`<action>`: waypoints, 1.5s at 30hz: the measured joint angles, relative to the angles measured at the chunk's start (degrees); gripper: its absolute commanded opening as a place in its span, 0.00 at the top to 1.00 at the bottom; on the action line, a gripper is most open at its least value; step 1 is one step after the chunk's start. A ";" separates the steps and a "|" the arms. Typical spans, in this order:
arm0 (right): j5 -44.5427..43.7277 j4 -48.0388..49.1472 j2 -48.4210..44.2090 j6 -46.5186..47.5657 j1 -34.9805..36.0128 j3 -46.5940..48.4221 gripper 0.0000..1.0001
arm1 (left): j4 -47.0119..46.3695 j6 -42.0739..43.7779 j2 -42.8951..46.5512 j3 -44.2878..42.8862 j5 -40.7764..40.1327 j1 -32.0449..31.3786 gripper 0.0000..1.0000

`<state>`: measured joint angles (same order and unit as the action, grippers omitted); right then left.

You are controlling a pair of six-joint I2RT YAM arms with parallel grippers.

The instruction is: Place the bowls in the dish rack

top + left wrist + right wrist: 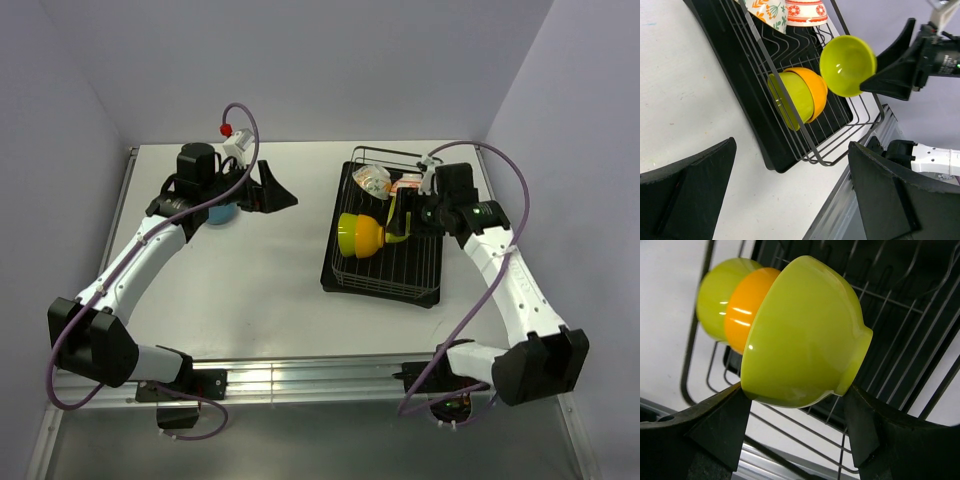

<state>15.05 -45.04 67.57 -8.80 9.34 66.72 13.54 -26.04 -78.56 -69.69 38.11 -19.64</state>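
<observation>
The black wire dish rack [410,280] lies right of centre. Inside it a lime green bowl [348,234] and an orange bowl [371,238] stand on edge, nested together. At its far end lean a cream-white patterned bowl [373,180] and a salmon-red bowl [405,185]. My right gripper [400,222] hovers over the rack, shut on a second lime green bowl [800,335], which hangs just beside the orange bowl [747,310]. My left gripper [283,190] stands open and empty over bare table to the left of the rack. A blue bowl [222,213] sits on the table, partly hidden under the left wrist.
The rack's raised wire rim [790,115] runs along its left side, facing the left gripper. Purple walls close the table at the back and both sides. A metal rail [300,378] runs along the near edge between the arm bases.
</observation>
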 measured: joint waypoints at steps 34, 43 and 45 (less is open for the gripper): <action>3.63 -0.15 13.44 1.64 0.02 0.00 0.74 | 0.94 1.36 0.04 0.00 0.66 0.00 0.00; 4.96 -0.22 14.47 1.64 0.04 0.00 0.27 | 1.18 1.44 0.04 0.00 0.66 0.02 0.01; 5.22 -0.24 14.49 1.60 0.04 0.00 0.20 | 1.42 1.53 0.04 0.00 0.66 0.02 0.00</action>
<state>20.27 -45.28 82.06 -7.20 9.39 66.72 14.96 -24.51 -78.52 -69.69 38.76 -19.62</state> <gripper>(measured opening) 0.763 0.995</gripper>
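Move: The right hand still holds a green bowl on its side over the dish rack; the free slot for it lies about 10 cm below the hand point, some 2 cm ahead and 3 cm to the left. At that same depth and distance ahead, the orange bowl stands about 7 cm left of the hand and the racked green bowl about 12 cm left. The leaf-patterned bowl is 16 cm ahead and 7 cm left. From the left hand, the slot is about 27 cm right, 2 cm back and 17 cm lower. Keeping its pinch on the green bowl, the right hand lowers it some 7 cm into the dish rack beside the orange bowl, quickly for about the first 5 cm and then more slowly. As it sinks, the wrist tips about 15 degrees further down, and in the slower part the hand edges about 1.5 cm left, bringing the bowl's open side up against the orange bowl's base, with the fingers still closed on it at the end. ##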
